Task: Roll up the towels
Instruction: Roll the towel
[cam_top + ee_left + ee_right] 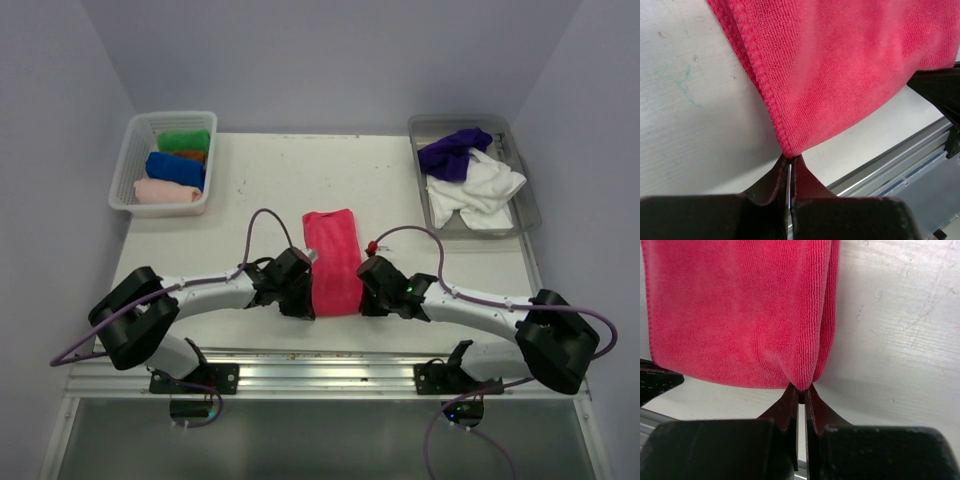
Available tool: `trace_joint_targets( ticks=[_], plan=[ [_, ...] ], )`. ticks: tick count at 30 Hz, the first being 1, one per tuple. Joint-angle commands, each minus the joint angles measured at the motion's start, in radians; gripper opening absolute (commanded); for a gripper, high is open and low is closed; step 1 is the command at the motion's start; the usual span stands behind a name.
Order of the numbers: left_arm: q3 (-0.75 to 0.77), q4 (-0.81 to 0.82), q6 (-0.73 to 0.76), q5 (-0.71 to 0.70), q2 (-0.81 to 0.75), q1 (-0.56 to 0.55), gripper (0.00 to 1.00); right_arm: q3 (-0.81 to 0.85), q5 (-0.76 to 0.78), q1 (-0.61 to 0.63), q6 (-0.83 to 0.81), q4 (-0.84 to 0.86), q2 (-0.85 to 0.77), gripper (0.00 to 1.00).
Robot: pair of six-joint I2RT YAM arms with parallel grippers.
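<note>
A hot pink towel [332,258] lies folded lengthwise on the table's middle, its near end by the front edge. My left gripper [303,303] is shut on the towel's near left corner [790,150]. My right gripper [366,300] is shut on the near right corner [804,385], where the cloth bunches between the fingertips. A purple towel [452,152] and a white towel [478,188] lie crumpled in the grey tray [524,214] at the back right. Rolled green [184,140], orange [193,156], blue [175,168] and pale pink [166,191] towels fill the white basket [131,152] at the back left.
A metal rail [320,368] runs along the table's near edge, just in front of both grippers. Grey walls close in the table on the left, right and back. The other arm's dark finger shows at each wrist view's edge.
</note>
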Motion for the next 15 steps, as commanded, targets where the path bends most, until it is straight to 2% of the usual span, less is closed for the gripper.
trace_joint_targets(
  ticks=[1, 8, 15],
  plan=[
    [0.031, -0.056, 0.005, -0.043, -0.081, 0.001, 0.0, 0.055, 0.084, -0.001, -0.018, -0.077, -0.059, 0.0],
    [0.112, -0.115, 0.016, -0.058, -0.094, 0.019, 0.0, 0.126, 0.109, -0.001, -0.04, -0.115, -0.097, 0.0],
    [0.202, -0.173, 0.062, -0.06, -0.092, 0.092, 0.0, 0.215, 0.138, -0.008, -0.09, -0.11, -0.042, 0.0]
  ],
)
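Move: The red towel lies as a strip running away from both hands, its two near corners already pinched. Its far end, where they are headed, lies about 26 cm ahead and 4 cm to the right of the left hand, and about 26 cm ahead and 9 cm to the left of the right hand, hardly lower. The metal rail runs roughly 13 cm behind the right hand; the grey basket stands some 37 cm ahead and 34 cm to its right. The red towel's near end is raised by its two corners, one in each still-shut gripper: both hands go up about 5 cm, then increasingly forward too, some 3 cm, towards the far end. They stay roughly side by side and keep their pinch, the right fingers swinging forward a little, under 10 degrees. ##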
